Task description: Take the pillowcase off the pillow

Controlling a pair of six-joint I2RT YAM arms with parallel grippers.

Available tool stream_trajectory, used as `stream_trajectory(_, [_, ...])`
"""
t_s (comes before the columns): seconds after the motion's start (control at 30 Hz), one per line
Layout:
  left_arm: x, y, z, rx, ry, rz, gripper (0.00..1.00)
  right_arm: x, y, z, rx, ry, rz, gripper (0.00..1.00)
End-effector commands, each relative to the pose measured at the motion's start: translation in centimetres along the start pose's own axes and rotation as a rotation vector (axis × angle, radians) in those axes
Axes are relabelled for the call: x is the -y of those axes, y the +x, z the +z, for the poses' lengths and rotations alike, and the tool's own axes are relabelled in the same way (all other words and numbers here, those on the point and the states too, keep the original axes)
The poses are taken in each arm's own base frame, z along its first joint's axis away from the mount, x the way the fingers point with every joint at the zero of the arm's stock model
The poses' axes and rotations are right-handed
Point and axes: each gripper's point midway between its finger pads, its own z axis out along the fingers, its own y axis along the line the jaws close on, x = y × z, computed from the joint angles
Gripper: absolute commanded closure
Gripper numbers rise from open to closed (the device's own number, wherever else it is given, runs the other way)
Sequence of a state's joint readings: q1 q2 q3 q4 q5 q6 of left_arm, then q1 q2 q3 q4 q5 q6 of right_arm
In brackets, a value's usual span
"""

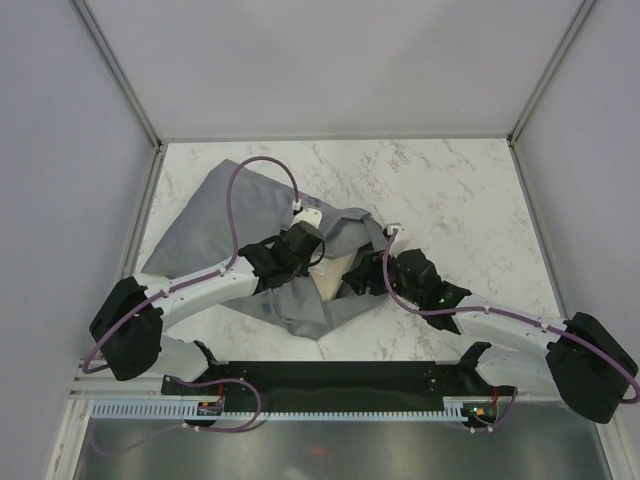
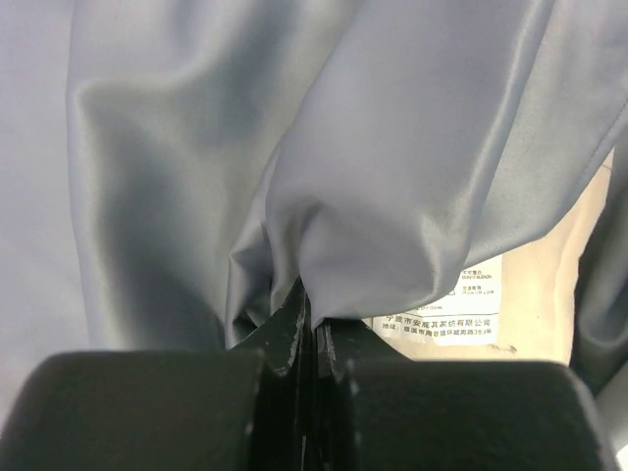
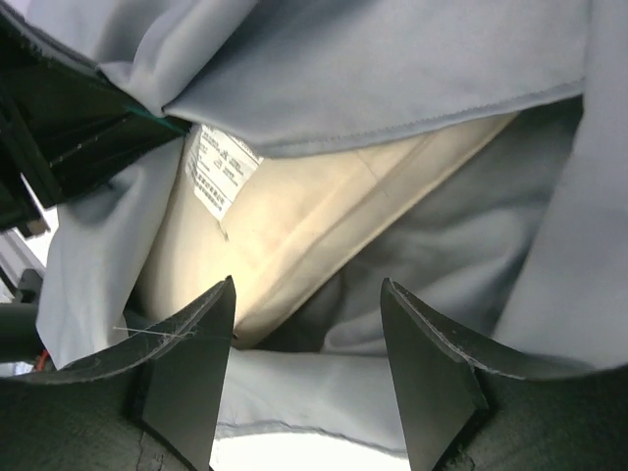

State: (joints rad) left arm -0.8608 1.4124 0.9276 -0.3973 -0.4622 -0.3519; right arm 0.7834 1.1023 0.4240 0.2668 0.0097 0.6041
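The grey pillowcase (image 1: 225,225) lies crumpled from the back left to the table's middle. A corner of the cream pillow (image 1: 331,283) pokes out of its opening between the two grippers. My left gripper (image 1: 303,248) is shut on a fold of the pillowcase (image 2: 392,177); its fingertips (image 2: 294,312) pinch the cloth next to the pillow (image 2: 549,285) and its white label (image 2: 442,312). My right gripper (image 1: 372,272) stands open, its jaws (image 3: 307,294) just in front of the pillow corner (image 3: 294,231) and holding nothing. Most of the pillow is hidden inside the case.
The marble table (image 1: 460,200) has white walls at the back and both sides. In the right wrist view, the left gripper's black body (image 3: 59,118) sits at the upper left, close to the label (image 3: 221,167). Purple cables loop over both arms.
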Motion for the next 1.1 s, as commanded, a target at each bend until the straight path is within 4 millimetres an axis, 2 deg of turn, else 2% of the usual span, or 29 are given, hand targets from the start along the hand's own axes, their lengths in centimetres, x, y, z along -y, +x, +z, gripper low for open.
stream_trajectory(0.0, [0.3,-0.1,-0.7,0.018,0.035,-0.072,0.98,-2.8,-1.6,1.0,0.073,-0.12,0.072,0.31])
stream_trajectory(0.03, [0.3,0.2,-0.7,0.014,0.037,-0.072,0.98,-3.3,-1.8,1.3,0.082,-0.139,0.079,0.31])
stream_trajectory(0.1, [0.3,0.1,-1.0,0.019,0.045,-0.081,0.98,-3.2,-0.8,2.3,0.049,-0.14,0.094,0.31])
stream_trajectory(0.13, [0.4,0.4,-1.0,0.013,0.049,-0.081,0.98,-3.8,-1.2,2.6,0.066,-0.165,0.099,0.31])
stream_trajectory(0.17, [0.4,0.2,-1.1,0.019,0.054,-0.089,0.98,-3.5,-0.3,3.4,0.042,-0.156,0.104,0.31])
stream_trajectory(0.23, [0.4,0.1,-1.2,0.022,0.06,-0.093,0.98,-3.8,-0.1,4.2,0.036,-0.154,0.119,0.31])
stream_trajectory(0.27, [0.4,0.1,-1.4,0.025,0.064,-0.093,0.98,-3.2,1.0,5.0,0.006,-0.134,0.121,0.3])
stream_trajectory(0.47, [0.6,-0.2,-2.0,0.054,0.1,-0.098,0.98,-4.0,2.9,7.6,-0.042,-0.177,0.158,0.33])
stream_trajectory(0.5, [0.6,-0.4,-2.1,0.064,0.106,-0.1,0.98,-4.9,2.2,7.8,-0.019,-0.218,0.168,0.37])
stream_trajectory(0.53, [0.6,-0.1,-2.1,0.062,0.107,-0.098,0.98,-5.3,2.5,8.0,-0.03,-0.239,0.19,0.52])
stream_trajectory(0.57, [0.5,-0.1,-2.1,0.064,0.102,-0.095,0.98,-5.7,2.2,8.0,-0.022,-0.259,0.199,0.63])
stream_trajectory(0.6, [0.3,0.0,-2.1,0.063,0.097,-0.094,0.98,-6.1,1.9,8.1,-0.014,-0.276,0.207,0.75])
stream_trajectory(0.63, [0.1,0.4,-2.0,0.058,0.085,-0.091,0.98,-6.6,1.4,8.1,0.002,-0.294,0.21,0.96])
stream_trajectory(0.67, [-0.1,0.6,-1.9,0.057,0.08,-0.09,0.98,-6.9,0.8,7.9,0.015,-0.302,0.209,1.0])
stream_trajectory(0.73, [-0.3,0.9,-1.9,0.055,0.072,-0.089,0.98,-7.4,-0.6,7.4,0.053,-0.304,0.199,1.0])
stream_trajectory(0.8, [-0.6,0.7,-2.2,0.066,0.067,-0.091,0.98,-6.5,-1.6,7.2,0.086,-0.24,0.174,1.0])
stream_trajectory(0.83, [-0.9,0.8,-2.2,0.071,0.057,-0.095,0.98,-7.0,-3.3,6.4,0.134,-0.239,0.166,1.0])
stream_trajectory(0.87, [-1.1,0.5,-2.6,0.084,0.055,-0.1,0.98,-6.9,-3.9,6.0,0.154,-0.221,0.155,1.0])
stream_trajectory(0.9, [-1.3,0.5,-2.8,0.09,0.053,-0.102,0.98,-5.6,-4.6,5.9,0.187,-0.149,0.129,1.0])
stream_trajectory(0.93, [-1.5,0.6,-2.9,0.093,0.047,-0.101,0.98,-6.1,-6.5,4.9,0.237,-0.146,0.12,1.0])
stream_trajectory(1.0, [-1.8,0.4,-3.5,0.098,0.046,-0.108,0.98,-5.0,-7.7,4.3,0.267,-0.074,0.077,1.0])
stream_trajectory(1.03, [-1.9,0.4,-3.7,0.098,0.05,-0.112,0.98,-5.4,-9.5,3.6,0.307,-0.072,0.07,1.0])
stream_trajectory(1.07, [-2.0,0.5,-4.0,0.1,0.049,-0.12,0.98,-5.3,-10.1,3.4,0.317,-0.062,0.06,1.0])
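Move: The exposed beige pillow lies about 7 cm to the right gripper's left, some 1 cm farther out and 5 cm below it. Its white label is roughly 9 cm left and 2 cm ahead of that gripper, and the near flap of the pillowcase is some 7 cm left and 8 cm back. From the left gripper, already pinching the pillowcase rim, the pillow is about 6 cm to the right, 1 cm back and 4 cm lower. Sweep the open right gripper about 8 cm left and 5 cm down into the pillowcase mouth, rolling its left side up about 10 degrees. Shut the fingers on the beige pillow, then lift some 6 cm, drifting 2–3 cm back right. Keep the left gripper's pinch on the pillowcase rim, easing it back 2 cm, then up towards the end. ##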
